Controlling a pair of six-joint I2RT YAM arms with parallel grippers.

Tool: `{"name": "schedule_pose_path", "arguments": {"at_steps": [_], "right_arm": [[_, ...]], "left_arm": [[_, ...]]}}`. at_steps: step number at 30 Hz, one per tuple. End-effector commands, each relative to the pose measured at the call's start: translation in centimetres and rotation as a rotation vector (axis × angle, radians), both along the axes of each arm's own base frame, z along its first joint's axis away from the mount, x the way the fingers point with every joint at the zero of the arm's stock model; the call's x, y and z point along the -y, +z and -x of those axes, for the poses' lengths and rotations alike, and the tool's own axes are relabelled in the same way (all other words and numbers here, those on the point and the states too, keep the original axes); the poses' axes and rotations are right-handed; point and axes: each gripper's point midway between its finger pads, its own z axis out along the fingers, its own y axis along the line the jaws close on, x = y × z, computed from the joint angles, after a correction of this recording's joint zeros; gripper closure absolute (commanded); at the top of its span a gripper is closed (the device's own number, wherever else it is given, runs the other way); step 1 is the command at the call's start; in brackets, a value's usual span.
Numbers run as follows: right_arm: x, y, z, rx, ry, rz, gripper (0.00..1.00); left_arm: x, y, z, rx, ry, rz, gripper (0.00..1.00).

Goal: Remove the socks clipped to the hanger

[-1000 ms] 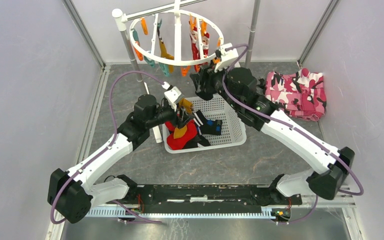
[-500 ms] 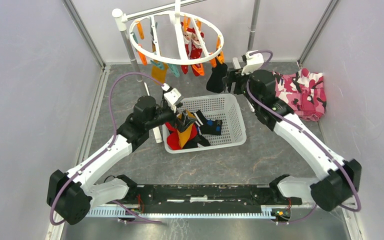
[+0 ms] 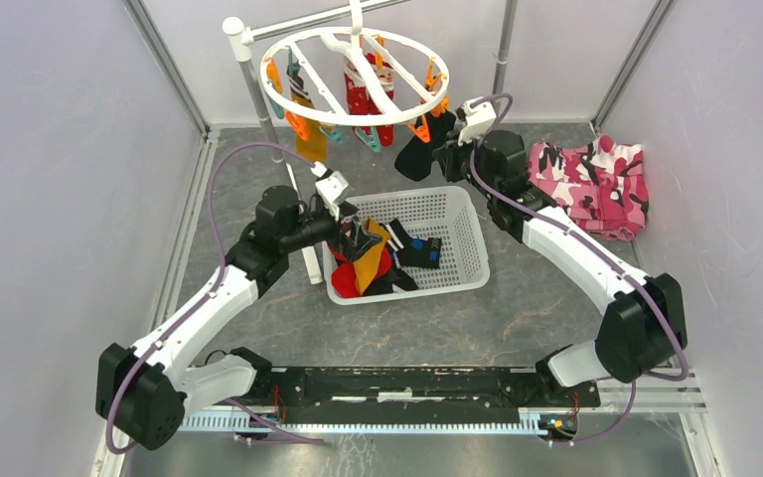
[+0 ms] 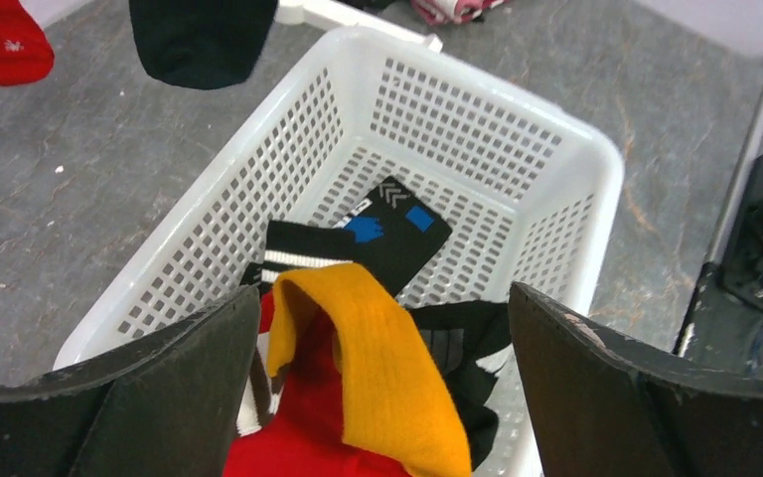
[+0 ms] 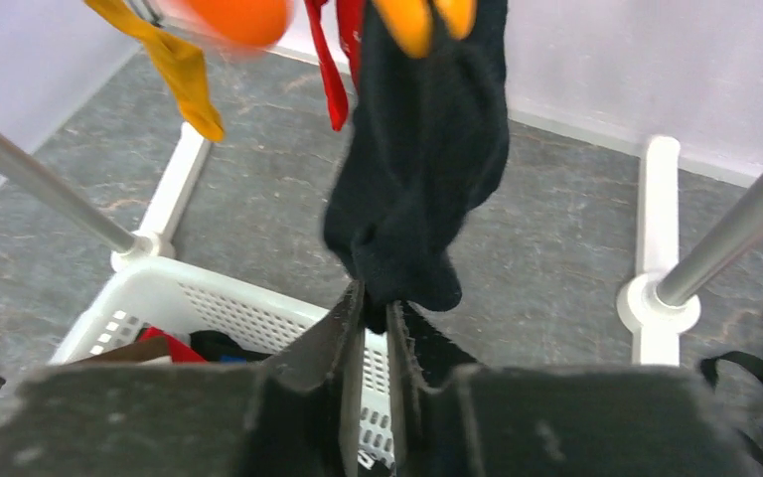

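Note:
The white ring hanger (image 3: 358,72) hangs at the back with orange and teal clips. A mustard sock (image 3: 310,141) and a red sock (image 3: 363,91) hang from it. A black sock (image 3: 419,151) hangs from an orange clip (image 5: 417,18) on the hanger's right side. My right gripper (image 3: 444,154) is shut on the toe end of this black sock (image 5: 412,149), as the right wrist view (image 5: 376,298) shows. My left gripper (image 3: 350,224) is open over the basket's left end. A mustard sock (image 4: 397,383), a red sock (image 4: 298,437) and a black sock (image 4: 392,234) lie below its open jaws (image 4: 382,298).
The white perforated basket (image 3: 462,214) stands mid-table and holds several socks. A pink camouflage cloth (image 3: 591,184) lies at the right. The hanger rack's white post (image 3: 293,189) stands just left of the basket, with metal frame poles (image 5: 50,184) at the back.
The hanger has turned, carrying its socks round. My right gripper has moved right and closed on the hanging black sock. My left gripper has drawn back slightly, leaving the mustard sock in the basket.

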Motion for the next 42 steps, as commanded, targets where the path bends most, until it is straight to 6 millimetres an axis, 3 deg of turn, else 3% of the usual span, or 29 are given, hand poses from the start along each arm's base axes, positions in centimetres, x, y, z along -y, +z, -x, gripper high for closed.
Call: {"name": "schedule_pose_path", "arguments": {"at_steps": [1, 4, 9, 15, 21, 27, 31, 42], "right_arm": [[-0.6, 4.4, 1.4, 0.128, 0.057, -0.122, 0.88], [-0.9, 4.6, 2.4, 0.121, 0.093, -0.141, 1.00], [-1.5, 4.1, 4.9, 0.087, 0.163, -0.194, 1.00], [-3.8, 3.0, 9.5, 0.034, 0.260, -0.185, 1.00], [-5.1, 5.5, 12.6, 0.029, 0.357, -0.266, 1.00], [-7.9, 8.2, 15.7, -0.006, 0.514, -0.334, 1.00], [-9.4, 9.4, 17.5, -0.019, 0.577, -0.365, 1.00], [-13.0, 9.2, 20.1, -0.075, 0.676, -0.398, 1.00]], "left_arm": [[0.8, 4.0, 1.9, 0.022, -0.072, 0.146, 0.00], [0.7, 4.0, 1.9, 0.025, -0.072, 0.143, 0.00], [0.7, 4.5, 1.7, 0.045, -0.071, 0.146, 0.00], [1.0, 6.0, 0.7, 0.039, -0.053, 0.190, 0.00], [1.6, 6.6, 0.6, 0.064, -0.095, 0.190, 0.00], [2.3, 7.8, -0.5, 0.117, -0.117, 0.183, 0.00], [3.0, 8.7, 0.0, 0.143, -0.170, 0.194, 0.00], [3.3, 8.2, 1.2, 0.209, -0.253, 0.151, 0.01]]}}
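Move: The right hand's nearly shut fingertips are at the lower end of the black sock, whose middle lies about 4 cm ahead, 2 cm left and 7 cm above, hung from orange clips. The left hand's open fingers, where it goes, are some 16 cm back and 15 cm left, about level in height. The snowflake socks hang roughly 13 cm ahead, 12 cm left and 8 cm higher. From the left hand, the black sock is about 20 cm ahead, 13 cm right and 8 cm up. Back towards the robot, then also left and up, the right hand draws the black sock's lower end some 20 cm back and 12 cm left to the left gripper, finishing its pinch at the start and turning about 35 degrees counter-clockwise with its left side rolling up. The left hand, fingers kept wide open, rises about 6 cm and edges right to meet it. ##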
